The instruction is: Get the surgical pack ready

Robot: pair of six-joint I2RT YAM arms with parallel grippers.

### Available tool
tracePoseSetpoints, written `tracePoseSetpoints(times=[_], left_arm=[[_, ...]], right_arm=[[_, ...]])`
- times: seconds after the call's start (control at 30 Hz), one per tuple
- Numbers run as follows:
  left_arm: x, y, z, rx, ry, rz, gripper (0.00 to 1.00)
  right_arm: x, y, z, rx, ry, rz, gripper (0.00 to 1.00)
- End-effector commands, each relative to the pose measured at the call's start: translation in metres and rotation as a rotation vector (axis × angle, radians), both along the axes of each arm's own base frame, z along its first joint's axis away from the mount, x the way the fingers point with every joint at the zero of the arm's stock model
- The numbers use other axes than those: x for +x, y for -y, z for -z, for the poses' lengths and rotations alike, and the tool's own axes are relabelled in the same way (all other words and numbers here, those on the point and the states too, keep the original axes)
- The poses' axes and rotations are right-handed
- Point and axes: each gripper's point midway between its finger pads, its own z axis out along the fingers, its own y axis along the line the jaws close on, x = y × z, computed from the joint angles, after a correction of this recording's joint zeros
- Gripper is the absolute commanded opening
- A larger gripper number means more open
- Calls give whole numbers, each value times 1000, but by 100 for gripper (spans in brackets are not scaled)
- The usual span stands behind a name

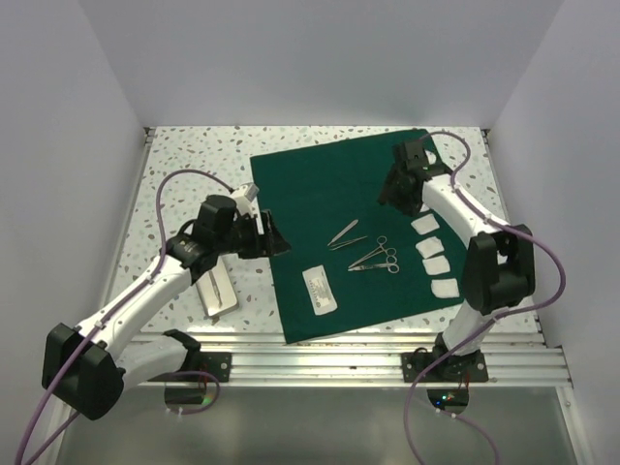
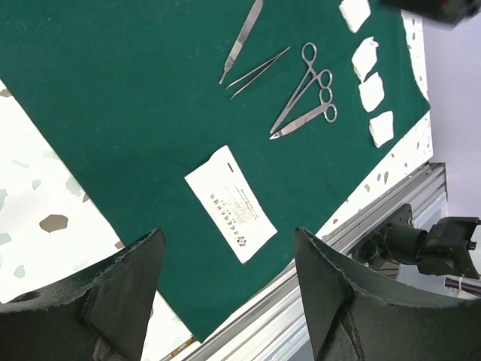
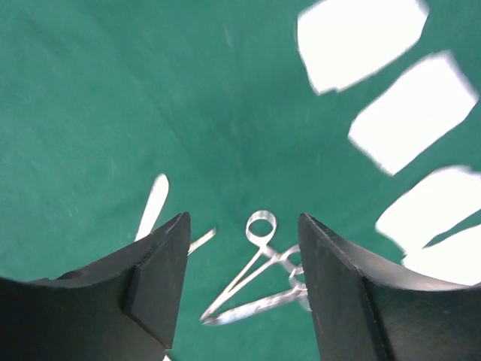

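The surgical pack is a dark green cloth spread flat as a broad sheet in the middle of the table. On it lie a scalpel handle and tweezers, two ring-handled forceps, a white packet and a column of white gauze squares. My left gripper is open and empty, high above the cloth's left edge. In the left wrist view it looks over the packet. My right gripper is open and empty, above the cloth's far right part. It looks down on the forceps.
A flat metal tray lies on the speckled table left of the cloth. An aluminium rail runs along the near edge. White walls enclose the table on three sides. Bare speckled tabletop shows at the far left.
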Motion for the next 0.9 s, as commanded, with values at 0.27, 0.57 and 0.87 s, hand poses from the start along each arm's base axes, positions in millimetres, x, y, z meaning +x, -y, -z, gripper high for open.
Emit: tracePoseSetpoints(times=[0.27,0.57,0.87], left_arm=[[-1,10,-26,-68,98,62,73],[-7,7,-23,-57,98,75,73],[-8,6,-26,-61,111,78,73]], right_arm=[[-47,-85,62,191,-177,270,47],[-57,-85,72,150,-165,342,40],[-49,-90,91,133,-192,349,34]])
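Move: Below and to the left of the right hand lie the tweezers, about 12 cm left, 7 cm back and 12 cm down. At the same level, the scalpel lies some 3 cm farther out than the tweezers and 2 cm left of them. The forceps are about 3 cm nearer the base and 6 cm right of the tweezers, with the scissors behind, some 15 cm back and 4 cm left of the hand. From the left hand the tweezers lie about 10 cm ahead and 22 cm right, 15 cm below. Sweeping down, left and back at once, the empty right hand travels roughly 9 cm left, 6 cm back and 8 cm down towards the handle end of the tweezers, pauses there, then sinks almost 2 cm more straight down. Meanwhile the fingers tip steeper, the wrist turns nearly 20 degrees clockwise, and the gap narrows to about half, staying open around the tweezers' end; no grip yet. ##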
